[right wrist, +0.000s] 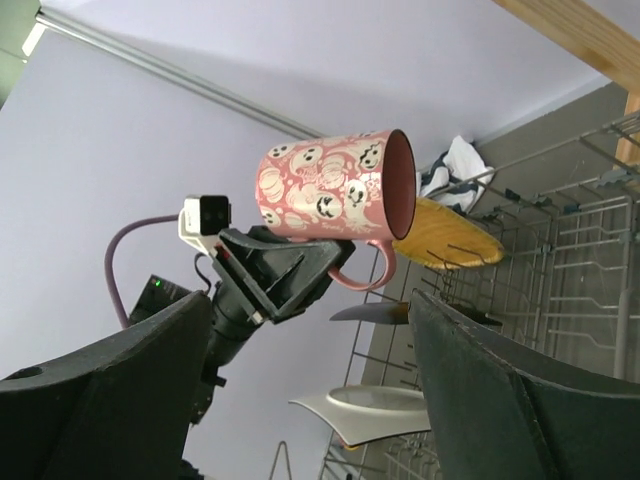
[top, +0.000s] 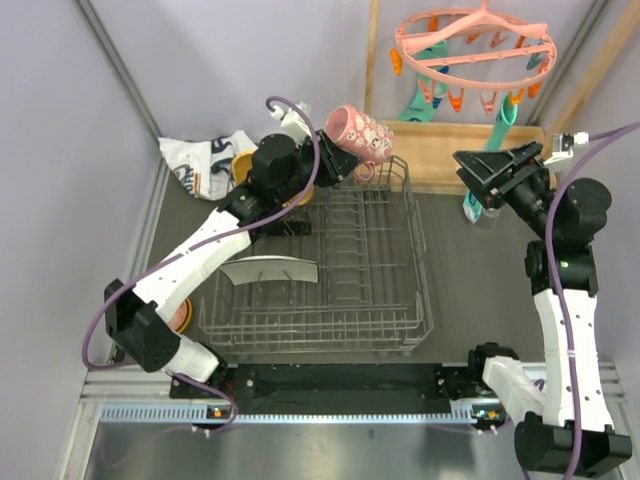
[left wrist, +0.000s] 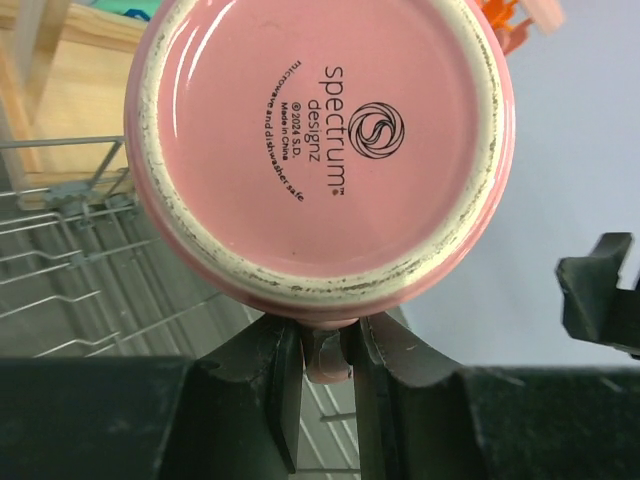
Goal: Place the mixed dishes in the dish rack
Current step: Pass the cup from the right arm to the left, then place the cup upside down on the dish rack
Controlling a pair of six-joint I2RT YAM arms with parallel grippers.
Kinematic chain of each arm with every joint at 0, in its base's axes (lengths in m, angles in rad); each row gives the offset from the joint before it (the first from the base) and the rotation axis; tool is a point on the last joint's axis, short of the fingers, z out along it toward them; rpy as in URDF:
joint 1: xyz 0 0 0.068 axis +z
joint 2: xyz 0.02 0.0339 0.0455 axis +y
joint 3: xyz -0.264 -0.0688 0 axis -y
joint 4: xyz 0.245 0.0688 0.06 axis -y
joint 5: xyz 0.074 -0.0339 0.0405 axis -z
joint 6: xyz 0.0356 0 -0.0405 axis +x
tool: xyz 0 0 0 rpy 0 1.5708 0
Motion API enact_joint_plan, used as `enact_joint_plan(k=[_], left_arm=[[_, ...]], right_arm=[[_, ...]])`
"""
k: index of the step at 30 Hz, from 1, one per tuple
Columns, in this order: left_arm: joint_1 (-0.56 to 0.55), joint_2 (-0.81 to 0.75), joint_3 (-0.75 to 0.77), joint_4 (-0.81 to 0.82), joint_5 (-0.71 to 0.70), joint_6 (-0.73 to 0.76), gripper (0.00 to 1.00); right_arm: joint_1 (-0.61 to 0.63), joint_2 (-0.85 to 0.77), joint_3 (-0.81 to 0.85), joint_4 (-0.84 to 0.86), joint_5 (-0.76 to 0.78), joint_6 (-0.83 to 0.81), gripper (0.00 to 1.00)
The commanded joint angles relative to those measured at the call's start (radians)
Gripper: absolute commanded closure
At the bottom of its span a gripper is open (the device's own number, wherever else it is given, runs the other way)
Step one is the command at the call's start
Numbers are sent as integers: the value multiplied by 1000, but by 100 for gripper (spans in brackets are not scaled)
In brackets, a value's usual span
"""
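Observation:
The pink cup [top: 358, 135] hangs tilted in the air over the far edge of the dish rack [top: 421, 285], near its far right corner. My left gripper [left wrist: 325, 365] is shut on its handle, and the cup's base [left wrist: 320, 150] fills the left wrist view. The right wrist view shows the cup [right wrist: 335, 185] from the side with its mouth facing right. My right gripper [top: 468, 182] is held up to the right of the rack, open and empty. A pale plate [top: 270, 270] stands in the rack's left side. A yellow plate [right wrist: 450, 240] leans at the far left corner. An orange bowl [top: 183, 315] lies outside the rack, under my left arm.
A pink round peg hanger [top: 475, 45] hangs at the back right above a light wooden tray [top: 440, 160]. A white printed cloth [top: 205, 160] lies at the back left. A teal sock [top: 475, 205] hangs near my right gripper.

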Motion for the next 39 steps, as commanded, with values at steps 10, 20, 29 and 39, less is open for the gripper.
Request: enact_joint_plan(k=[10, 20, 29, 39], left_arm=[[-1, 93, 217, -128, -191, 243, 100], [1, 156, 214, -143, -220, 291, 100], [-1, 208, 223, -183, -306, 340, 100], [-1, 230, 240, -263, -374, 344, 100]], right_arm=[[-19, 12, -33, -13, -36, -61, 21], [-51, 25, -85, 15, -85, -61, 21], [-91, 41, -115, 39, -122, -63, 21], [-94, 59, -123, 42, -134, -69, 21]])
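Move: The left hand already holds the cup by its handle, base towards the palm. The open spot in the rack's far half lies about 10 cm ahead, 3 cm left and 25 cm below it. The yellow basket stands some 13 cm ahead and 17 cm left of the hand, the dark dish about 7 cm ahead and 12 cm left, both roughly 26 cm down. From the empty right hand, that open spot is around 17 cm ahead, 24 cm left and 30 cm below. Downwards about 12 cm, and at the same time some 5 cm forward with a bend to the left, the left arm takes the cup towards the far part of the rack, beside the yellow basket. The wrist rolls some 35 degrees, right side dropping, so that fingers and cup mouth tip downwards; the fingers keep their pinch on the handle. The right hand, empty and open, sinks about 7 cm, tipping slightly down. ##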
